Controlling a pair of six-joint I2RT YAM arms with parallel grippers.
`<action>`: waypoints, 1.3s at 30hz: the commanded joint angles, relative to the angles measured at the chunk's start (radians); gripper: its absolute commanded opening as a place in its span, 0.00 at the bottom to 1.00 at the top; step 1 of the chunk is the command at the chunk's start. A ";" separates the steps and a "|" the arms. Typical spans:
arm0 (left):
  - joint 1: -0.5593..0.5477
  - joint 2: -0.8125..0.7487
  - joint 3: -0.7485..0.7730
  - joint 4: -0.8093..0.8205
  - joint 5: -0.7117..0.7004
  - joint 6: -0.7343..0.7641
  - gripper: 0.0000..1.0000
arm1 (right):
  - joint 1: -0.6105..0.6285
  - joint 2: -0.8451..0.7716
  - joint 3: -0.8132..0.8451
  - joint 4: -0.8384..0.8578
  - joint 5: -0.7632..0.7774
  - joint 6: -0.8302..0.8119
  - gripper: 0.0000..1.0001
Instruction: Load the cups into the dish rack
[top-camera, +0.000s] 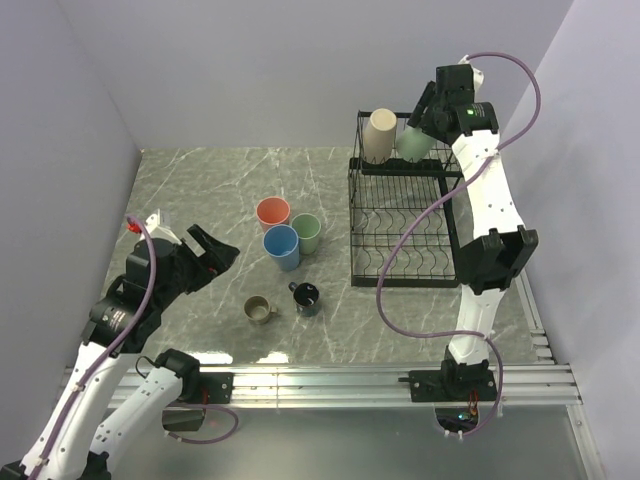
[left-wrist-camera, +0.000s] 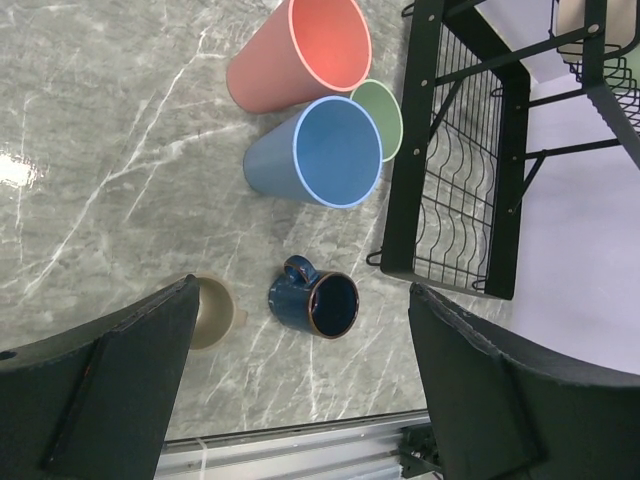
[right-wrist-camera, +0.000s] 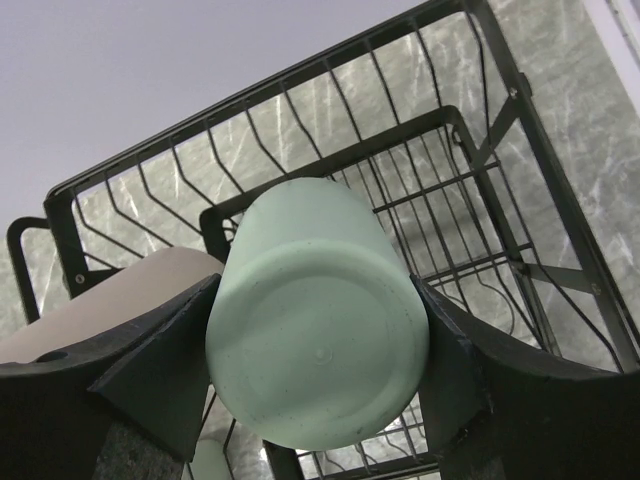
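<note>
The black wire dish rack (top-camera: 400, 215) stands at the right. A beige cup (top-camera: 379, 135) sits upside down on its top tier at the back. My right gripper (top-camera: 428, 118) is shut on a pale green cup (top-camera: 414, 142), held bottom-up beside the beige one; in the right wrist view the fingers (right-wrist-camera: 150, 360) press both sides of the pale green cup (right-wrist-camera: 320, 330). On the table stand the salmon (top-camera: 273, 213), blue (top-camera: 282, 247) and green (top-camera: 306, 233) cups, the olive mug (top-camera: 260, 310) and the navy mug (top-camera: 306, 296). My left gripper (top-camera: 215, 250) is open and empty above the mugs.
The left wrist view shows the navy mug (left-wrist-camera: 318, 300), the olive mug (left-wrist-camera: 208, 312), the blue cup (left-wrist-camera: 320, 155) and the rack's frame (left-wrist-camera: 460, 170). A metal rail (top-camera: 330, 385) runs along the near table edge. Purple walls enclose the table on three sides.
</note>
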 joint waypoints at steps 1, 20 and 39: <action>0.003 0.008 0.015 0.023 0.019 0.030 0.91 | 0.010 0.022 -0.004 0.056 -0.024 0.014 0.01; 0.003 -0.017 0.005 0.012 0.037 0.032 0.91 | 0.038 -0.033 0.065 0.004 0.006 -0.003 0.98; 0.003 0.072 0.017 0.030 0.082 0.082 0.89 | 0.037 -0.404 -0.013 -0.013 0.062 -0.012 1.00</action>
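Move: In the rack's upper basket, the spot for the light green cup still held lies right at the right hand: about 1 cm ahead, 1 cm left and 5 cm below. The tan cup stands some 10 cm to the hand's left, level with it fore and aft and about 5 cm lower; the basket's right end is roughly 10 cm to the right, 6 cm lower. From the left hand that spot is about 32 cm ahead, 45 cm right, near its own height. Opening its fingers wide, the right hand lets go of the light green cup in the upper basket, easing barely 2 cm left towards the tan cup and a touch down as it does. Then it pulls away with quickening speed, up about 15 cm and back some 9 cm, with a slight drift right, the fingers tipping up roughly 15 degrees. ##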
